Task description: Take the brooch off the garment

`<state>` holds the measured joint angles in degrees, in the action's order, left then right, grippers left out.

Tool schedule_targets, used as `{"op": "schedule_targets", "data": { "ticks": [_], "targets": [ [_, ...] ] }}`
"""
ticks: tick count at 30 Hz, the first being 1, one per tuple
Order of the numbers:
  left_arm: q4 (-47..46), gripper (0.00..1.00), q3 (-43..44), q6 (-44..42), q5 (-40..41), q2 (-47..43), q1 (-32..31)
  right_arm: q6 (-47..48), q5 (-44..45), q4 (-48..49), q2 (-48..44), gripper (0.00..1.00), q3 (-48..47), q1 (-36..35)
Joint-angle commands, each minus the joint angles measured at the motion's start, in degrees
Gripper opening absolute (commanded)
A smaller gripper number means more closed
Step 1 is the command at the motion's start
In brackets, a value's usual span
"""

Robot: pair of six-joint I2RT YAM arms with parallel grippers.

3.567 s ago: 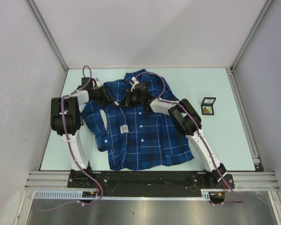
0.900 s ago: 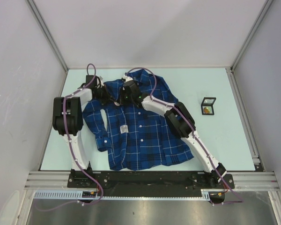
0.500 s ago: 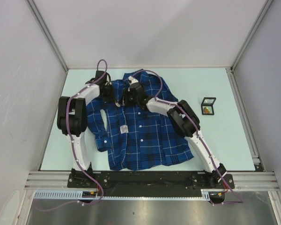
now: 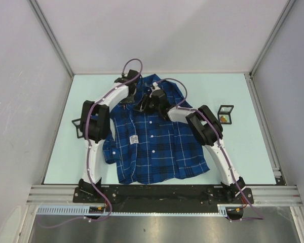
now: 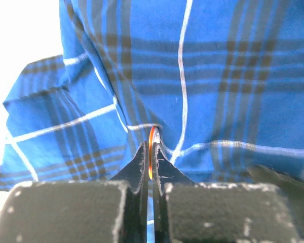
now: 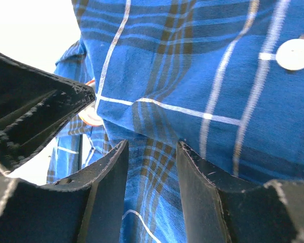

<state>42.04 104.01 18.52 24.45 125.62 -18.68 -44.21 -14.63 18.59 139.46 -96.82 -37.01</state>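
Observation:
The garment [image 4: 157, 147], a dark blue plaid shirt with white buttons, lies flat on the table with its collar at the far side. Both grippers meet below the collar. My left gripper [image 5: 151, 152] is shut on the brooch [image 5: 151, 136], a thin orange and white disc seen edge-on against the cloth. In the right wrist view the brooch [image 6: 92, 119] peeks out beside the left gripper's black finger [image 6: 40, 114]. My right gripper [image 6: 152, 149] stands open over a fold of the garment [image 6: 192, 61], with cloth between its fingers but not clamped. From above, the left gripper [image 4: 131, 98] and right gripper [image 4: 144, 105] are close together.
A small black-framed box [image 4: 225, 114] with something yellow inside stands on the pale green table [image 4: 243, 152] to the right of the shirt. Grey walls close in the left, right and far sides. A metal rail [image 4: 162, 194] runs along the near edge.
The left arm has swung right and farther back, turning its gripper and raising it slightly. The right gripper has shifted slightly right.

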Motion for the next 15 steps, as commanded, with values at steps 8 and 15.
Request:
{"op": "schedule_targets", "data": {
  "ticks": [8,15],
  "targets": [
    [16.0,0.0,17.6,-5.3,22.8,10.0,-1.4,-5.4,8.9,-3.3,-2.9,0.48,7.3,4.4],
    [23.8,0.0,27.3,-3.1,3.5,1.9,-1.4,-3.2,7.7,-3.4,-3.2,0.47,8.0,9.2]
  ]
}}
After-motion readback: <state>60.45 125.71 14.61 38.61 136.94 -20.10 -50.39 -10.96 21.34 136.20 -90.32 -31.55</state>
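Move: The brooch is already gripped in the left hand's shut fingers. The small open frame box on the left lies about 22 cm to that hand's left, 13 cm back and some 5 cm lower. On the shirt, the pale label patch is roughly 18 cm back and 5 cm to the right, and the sleeve cuff about 25 cm back and 7 cm to the left. From the right hand the held brooch is some 8 cm to the left, 2 cm ahead and slightly higher. The brooch, still pinched edge-on in the left fingers, is swung left by about 3 cm with a shallow dip, then lifted some 3 cm from there away from the shirt, while the wrist rolls about 20 degrees, its left side rising. The right hand, fingers still part open, backs away to the right by 6 cm and 3 cm forward, turning clockwise. ##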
